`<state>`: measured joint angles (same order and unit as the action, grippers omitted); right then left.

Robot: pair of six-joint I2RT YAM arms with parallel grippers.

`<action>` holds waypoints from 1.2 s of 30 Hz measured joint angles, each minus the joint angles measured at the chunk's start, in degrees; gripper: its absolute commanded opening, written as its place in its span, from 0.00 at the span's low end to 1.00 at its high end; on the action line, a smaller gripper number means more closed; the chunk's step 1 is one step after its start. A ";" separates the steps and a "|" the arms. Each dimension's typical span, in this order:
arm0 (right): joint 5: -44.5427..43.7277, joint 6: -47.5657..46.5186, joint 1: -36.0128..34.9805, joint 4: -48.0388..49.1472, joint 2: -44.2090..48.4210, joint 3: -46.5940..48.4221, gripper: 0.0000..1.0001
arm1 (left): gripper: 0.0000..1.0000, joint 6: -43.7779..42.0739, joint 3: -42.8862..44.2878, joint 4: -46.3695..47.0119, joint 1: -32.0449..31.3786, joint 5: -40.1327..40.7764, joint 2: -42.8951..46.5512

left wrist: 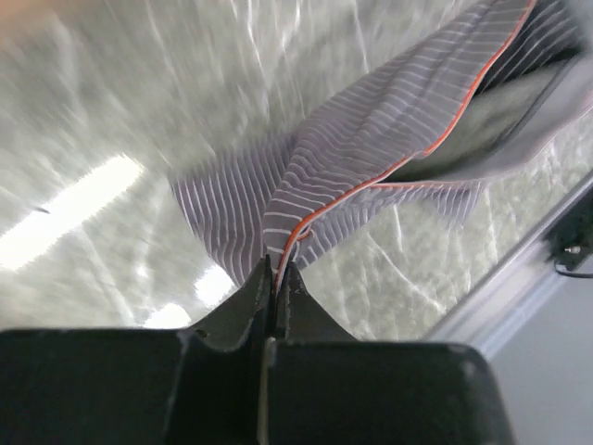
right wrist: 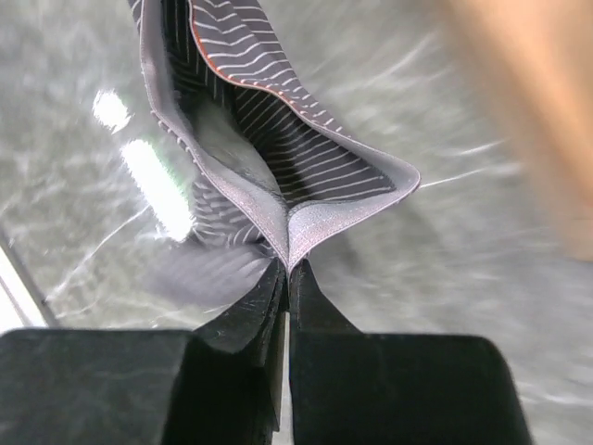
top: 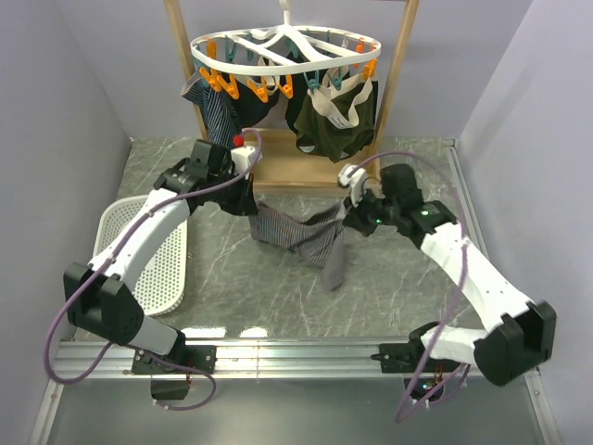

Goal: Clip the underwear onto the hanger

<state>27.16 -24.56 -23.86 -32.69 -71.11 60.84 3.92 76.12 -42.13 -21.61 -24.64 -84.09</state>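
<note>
The light grey striped underwear point(top: 301, 232) hangs stretched between my two grippers above the marble table. My left gripper point(top: 252, 206) is shut on its edge with orange piping point(left wrist: 278, 264). My right gripper point(top: 348, 215) is shut on the grey waistband point(right wrist: 289, 264). A loose part of the cloth droops above the table point(top: 335, 271). The white oval hanger point(top: 287, 51) with orange and teal clips hangs from the wooden frame behind, above and beyond both grippers.
A dark olive pair point(top: 335, 120) and a dark navy striped garment point(top: 215, 107) hang clipped on the hanger. The wooden frame point(top: 398, 69) has a base board point(top: 296, 171) just behind the grippers. A white perforated basket point(top: 153, 255) lies at the left.
</note>
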 measured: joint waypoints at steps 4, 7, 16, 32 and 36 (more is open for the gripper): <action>-1.40 -0.92 2.21 -2.60 4.35 5.49 0.00 | 0.00 -3.98 6.36 -1.36 0.00 1.40 2.43; -2.51 -1.55 2.95 -4.74 5.79 8.07 0.00 | 0.00 -6.64 9.53 -2.10 0.00 2.03 4.66; -3.26 -4.52 4.37 -15.67 11.52 9.33 0.00 | 0.00 -17.88 9.29 -10.75 -0.26 -7.10 9.90; 5.46 4.98 -12.39 -16.02 1.03 -0.33 0.00 | 0.01 -23.93 -11.65 -11.69 -0.42 -10.95 9.07; 6.14 8.37 -15.19 -11.32 -5.42 -0.35 0.05 | 0.01 -22.84 -14.05 -7.58 -0.22 -8.44 6.91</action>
<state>33.30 -16.19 -39.05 -44.01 -76.53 60.49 -18.92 62.06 -49.71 -21.82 -33.08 -77.19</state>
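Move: The left gripper already pinches the underwear's edge. The clear table patch where the cloth is to be laid is about 18 cm back, 10 cm right and 14 below. The right gripper holds the opposite side; the patch lies some 16 cm back, 11 left and 14 below. The underwear's middle is about 11 cm right of the left gripper, 4 back and 6 below. From that gripper the white basket is roughly 28 cm left, 4 back; the wooden stand base 20 ahead, 9 right. Keep both grippers shut on the underwear and flick it: bring them up together, some 10 cm left and 8 cm right, then sweep both back towards the base by about 10 cm and lower them well below where they began. Turn the left gripper some 25 degrees clockwise on the way back; swing the right one first rightward, then left towards the other on the way down, tipping its fingers steeper. ##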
